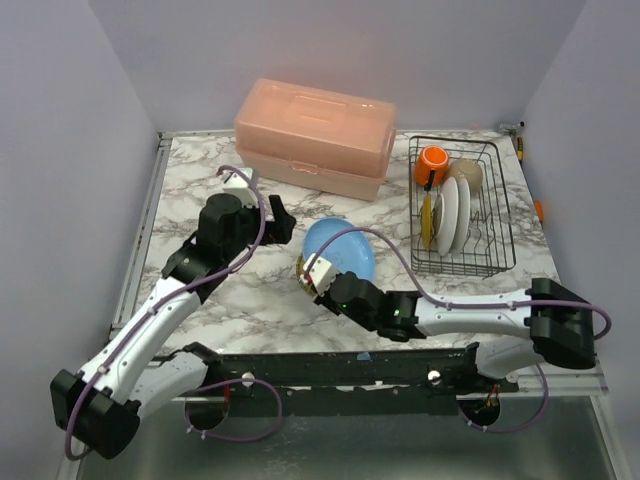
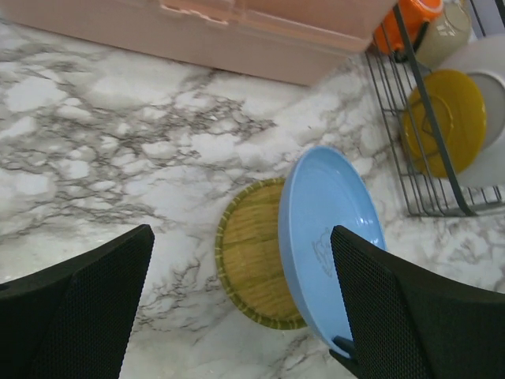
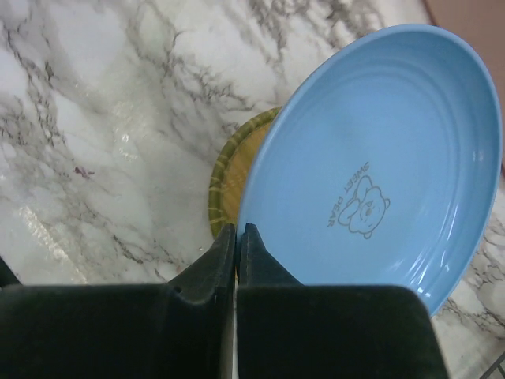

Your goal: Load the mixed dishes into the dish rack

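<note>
My right gripper (image 1: 312,275) (image 3: 237,229) is shut on the near rim of a light blue plate (image 1: 340,248) (image 3: 379,158). It holds the plate tilted up off a round woven mat (image 2: 252,253) (image 3: 229,174). My left gripper (image 1: 283,215) (image 2: 241,237) is open and empty above the mat, with the blue plate (image 2: 327,237) near its right finger. The black wire dish rack (image 1: 500,205) (image 2: 418,103) at the right holds an orange mug (image 1: 433,160) (image 2: 406,20), a cream bowl (image 1: 466,175), a yellow plate (image 1: 427,220) (image 2: 442,118) and white plates (image 1: 452,215) standing upright.
A big pink lidded box (image 1: 315,135) (image 2: 237,24) stands at the back middle of the marble table (image 1: 200,170). Grey walls close in the left, back and right sides. The table's raised edge runs along the left side.
</note>
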Robot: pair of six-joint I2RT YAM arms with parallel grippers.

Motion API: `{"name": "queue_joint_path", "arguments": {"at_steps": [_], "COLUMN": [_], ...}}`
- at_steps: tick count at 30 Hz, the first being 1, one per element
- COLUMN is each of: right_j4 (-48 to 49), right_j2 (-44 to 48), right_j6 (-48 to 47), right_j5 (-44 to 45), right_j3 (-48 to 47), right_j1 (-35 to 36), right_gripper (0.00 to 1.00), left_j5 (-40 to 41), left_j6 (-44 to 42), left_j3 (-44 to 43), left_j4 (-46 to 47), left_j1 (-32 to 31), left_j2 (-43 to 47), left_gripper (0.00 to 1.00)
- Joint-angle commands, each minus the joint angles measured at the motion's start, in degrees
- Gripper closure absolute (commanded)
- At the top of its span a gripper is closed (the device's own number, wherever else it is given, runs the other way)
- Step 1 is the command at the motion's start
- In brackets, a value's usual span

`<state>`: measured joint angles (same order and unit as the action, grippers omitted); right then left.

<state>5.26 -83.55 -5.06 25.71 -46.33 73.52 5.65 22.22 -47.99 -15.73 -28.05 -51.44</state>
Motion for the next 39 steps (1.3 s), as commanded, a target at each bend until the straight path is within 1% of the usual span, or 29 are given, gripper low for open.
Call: {"name": "queue_joint_path", "arguments": {"at_steps": [1,4,7,9,12,16,17,19,20,22,24,26,27,28,30,32,34,37,39], "right_j4": [11.9,13.0,13.2,13.1,13.5,10.9,9.4,5.4,4.4,3.8,3.5,2.8,2.0,1.3,-1.8,-7.2,-12.0,-14.8,-14.7], "right_j2": [6.7,9.5,10.7,10.8,10.7,8.8,7.7,5.1,3.8,1.6,-0.3,-2.5,-4.1,-5.6,-9.6,-13.7,-17.2,-19.2,-19.0], "right_j6": [-1.3,-2.1,-2.7,-2.4,-1.7,-0.6,0.0,0.5,0.4,0.5,0.7,0.5,-0.5,-1.2,-2.9,-3.9,-3.4,-1.4,-0.4], "right_j5": [-0.3,0.7,-0.5,-0.1,0.2,-1.6,-1.0,0.3,0.7,2.3,5.1,11.1,14.4,18.5,27.7,34.0,38.6,40.5,38.2], "right_j3": [5.3,6.8,6.9,6.5,5.9,3.5,2.0,-0.7,-1.6,-2.7,-3.9,-5.6,-6.6,-8.0,-11.3,-14.8,-17.8,-19.6,-19.4], "right_j1": [-1.6,-1.7,-1.7,-1.7,-1.7,-1.7,-1.7,-1.7,-1.5,-1.1,-0.4,1.1,2.1,3.0,4.8,6.5,7.3,7.3,7.3], "right_gripper": [1.00,1.00,1.00,1.00,1.00,1.00,0.95,0.82,0.78,0.71,0.60,0.42,0.29,0.24,0.21,0.20,0.20,0.19,0.18], "left_j5": [-19.6,-25.8,-31.1,-35.3,-37.4,-33.7,-33.3,-33.1,-33.2,-33.5,-33.7,-33.9,-33.9,-34.0,-33.9,-34.0,-34.4,-35.1,-35.3], "left_j6": [-1.1,-0.3,0.2,0.5,0.9,0.9,0.9,0.8,0.8,0.8,1.0,1.3,1.4,1.4,1.6,2.1,2.6,3.2,3.4], "left_j3": [-4.8,-6.5,-7.3,-7.9,-9.2,-9.7,-9.7,-9.5,-9.4,-9.4,-9.4,-9.3,-9.3,-9.3,-9.4,-9.5,-9.4,-9.4,-9.3], "left_j4": [-2.6,-3.9,-4.3,-4.3,-5.8,-7.6,-7.6,-7.3,-7.2,-7.1,-7.3,-7.2,-7.3,-7.4,-7.6,-8.0,-8.0,-7.9,-7.9], "left_j1": [0.3,0.3,0.3,0.2,0.2,0.3,0.3,0.6,0.8,1.3,1.8,2.2,2.4,2.5,2.8,3.3,3.8,4.4,4.5], "left_j2": [-7.7,-12.5,-16.0,-18.3,-21.4,-21.8,-21.5,-21.1,-20.9,-20.7,-20.7,-20.7,-20.7,-20.6,-20.9,-21.1,-21.5,-21.9,-22.1], "left_gripper": [0.07,0.08,0.08,0.11,0.21,0.43,0.47,0.60,0.70,0.83,0.90,0.96,1.00,1.00,1.00,1.00,1.00,1.00,1.00]}}
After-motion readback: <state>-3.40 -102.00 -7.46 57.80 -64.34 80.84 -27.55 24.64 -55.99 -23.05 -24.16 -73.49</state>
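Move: The blue plate, tilted in the right fingers, has its middle about 12 cm to the left hand's right, some 12 cm below and 2 cm ahead. From the right hand the plate's middle is about 7 cm ahead, 4 cm right and 1 cm up; the wicker mat lies 10 cm under the plate, 3 cm nearer the base. The pink box stands 22 cm beyond the plate and 4 cm left; the dish rack is 27 cm right of it, 10 cm farther out. Bring the open left gripper about 9 cm right and 7 cm down towards the plate's raised rim, tipping it down and swinging it clockwise, then shut it fully. Meanwhile raise the still-pinching right gripper about 5 cm, then open it wide to let go of the plate, easing it left and forward, then down, its left side rolling downward. ##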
